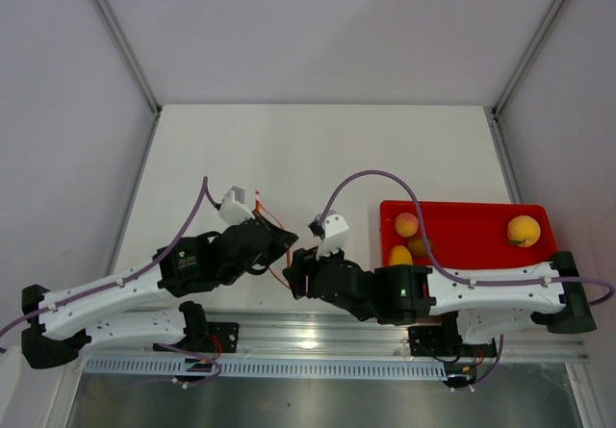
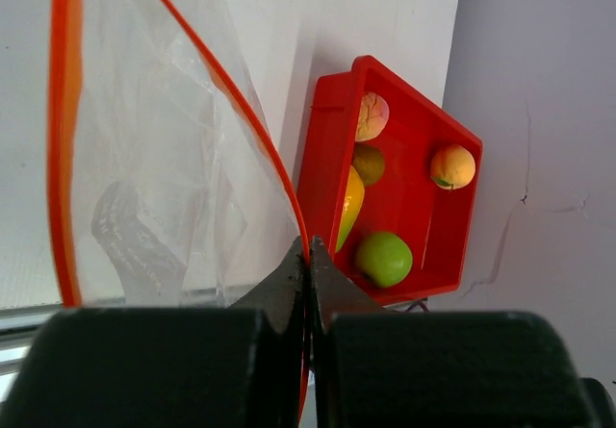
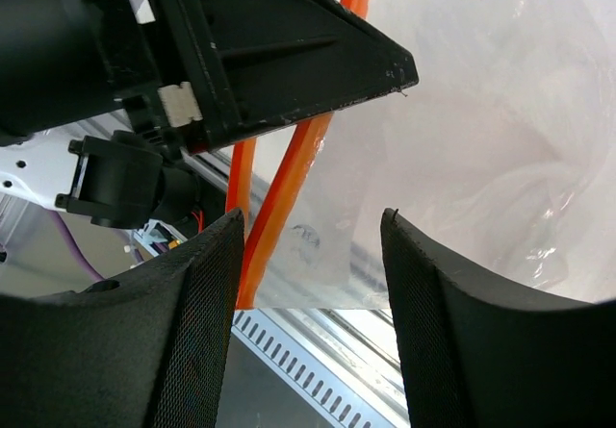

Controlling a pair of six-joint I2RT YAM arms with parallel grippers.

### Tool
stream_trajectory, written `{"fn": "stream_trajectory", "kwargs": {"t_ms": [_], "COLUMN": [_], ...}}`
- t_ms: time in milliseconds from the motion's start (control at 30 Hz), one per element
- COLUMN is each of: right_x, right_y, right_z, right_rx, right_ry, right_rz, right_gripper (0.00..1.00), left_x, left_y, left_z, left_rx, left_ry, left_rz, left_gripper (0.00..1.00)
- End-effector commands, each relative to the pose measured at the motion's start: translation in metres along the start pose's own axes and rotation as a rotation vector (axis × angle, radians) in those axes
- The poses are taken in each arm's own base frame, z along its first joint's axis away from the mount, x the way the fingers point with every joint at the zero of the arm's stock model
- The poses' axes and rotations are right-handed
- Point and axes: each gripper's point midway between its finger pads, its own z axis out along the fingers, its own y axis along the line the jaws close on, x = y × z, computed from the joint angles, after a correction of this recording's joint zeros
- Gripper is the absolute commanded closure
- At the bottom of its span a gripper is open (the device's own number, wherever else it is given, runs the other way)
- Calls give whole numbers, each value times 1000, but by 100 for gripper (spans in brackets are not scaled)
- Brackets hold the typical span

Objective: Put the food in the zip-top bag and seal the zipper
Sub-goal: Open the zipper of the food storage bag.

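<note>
My left gripper is shut on the zipper, the red-orange strip at the mouth of the clear zip-top bag, and holds the bag up. My right gripper is open. The bag's lower corner and the zipper's end lie between its fingers, nearer the left one, and I see no contact. The food lies in the red tray: a green apple, a mango, an orange, a peach and a brownish ball.
The red tray sits at the table's right side, beyond the right arm. The metal rail with both arm bases runs along the near edge. The left gripper's finger hangs just above my right fingers.
</note>
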Motion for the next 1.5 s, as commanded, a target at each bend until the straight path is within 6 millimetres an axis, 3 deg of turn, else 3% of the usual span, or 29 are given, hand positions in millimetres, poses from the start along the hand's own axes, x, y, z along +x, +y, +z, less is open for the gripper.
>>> {"fn": "stream_trajectory", "kwargs": {"t_ms": [0,267,800,900,933,967,1000,1033,1100,1133,1167,1200,1233,1267,1467], "right_x": [-6,-3,-9,-10,-10,-8,-8,-8,-9,-9,-10,-10,-10,-10,-12], "right_y": [-1,-1,-10,-12,-14,-15,-16,-17,-18,-19,-21,-21,-23,-24,-30], "right_z": [3,9,11,11,12,12,12,12,10,9,8,8,7,7,5], "right_rx": [0,28,86,91,93,95,97,98,95,93,90,89,91,92,97], "right_ry": [-23,-12,-25,-25,-22,-17,-17,-18,-22,-23,-28,-29,-30,-30,-36], "right_rz": [53,18,-16,-16,-15,-14,-10,-6,4,8,16,19,20,24,38], "right_gripper": [39,41,73,89,100,100,100,100,100,100,100,100,100,100,100], "left_x": [-4,0,3,2,2,0,-1,-2,-12,-12,-19,-23,-27,-31,-50], "left_y": [-24,-22,-21,-25,-25,-27,-29,-28,-37,-33,-36,-37,-34,-34,-24], "left_z": [-13,-11,-8,-9,-9,-11,-12,-13,-21,-21,-28,-32,-34,-37,-57], "left_rx": [86,76,51,69,77,94,112,122,186,198,229,241,242,247,259], "left_ry": [14,28,37,36,35,31,26,20,-10,-21,-38,-51,-65,-81,-125], "left_rz": [-7,6,51,78,100,109,115,130,132,188,190,194,221,236,269], "left_gripper": [99,99,99,99,99,98,91,69,58,42,34,14,6,1,0]}}
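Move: The near end of the bag's zipper, still free, lies about 3 cm below the right hand and 1 cm ahead, straight between its half-open fingers. From the right hand, the left gripper, already pinching one orange lip, is some 6 cm ahead and 2 cm left, and the other lip bows out about 6 cm ahead and 7 cm left. From the left hand that near end lies roughly 5 cm back, 2 cm right and slightly lower. The zipper lip near its near end is taken over by the right hand, which sinks about 2.5 cm around the strip while easing forward and closes to pinch it, as the left keeps its own hold almost still. The left fingers then open wide and let go, rising some 6 cm and drifting left as they tip up about 20 degrees; the right, still pinching, edges forward, right and slightly up. ##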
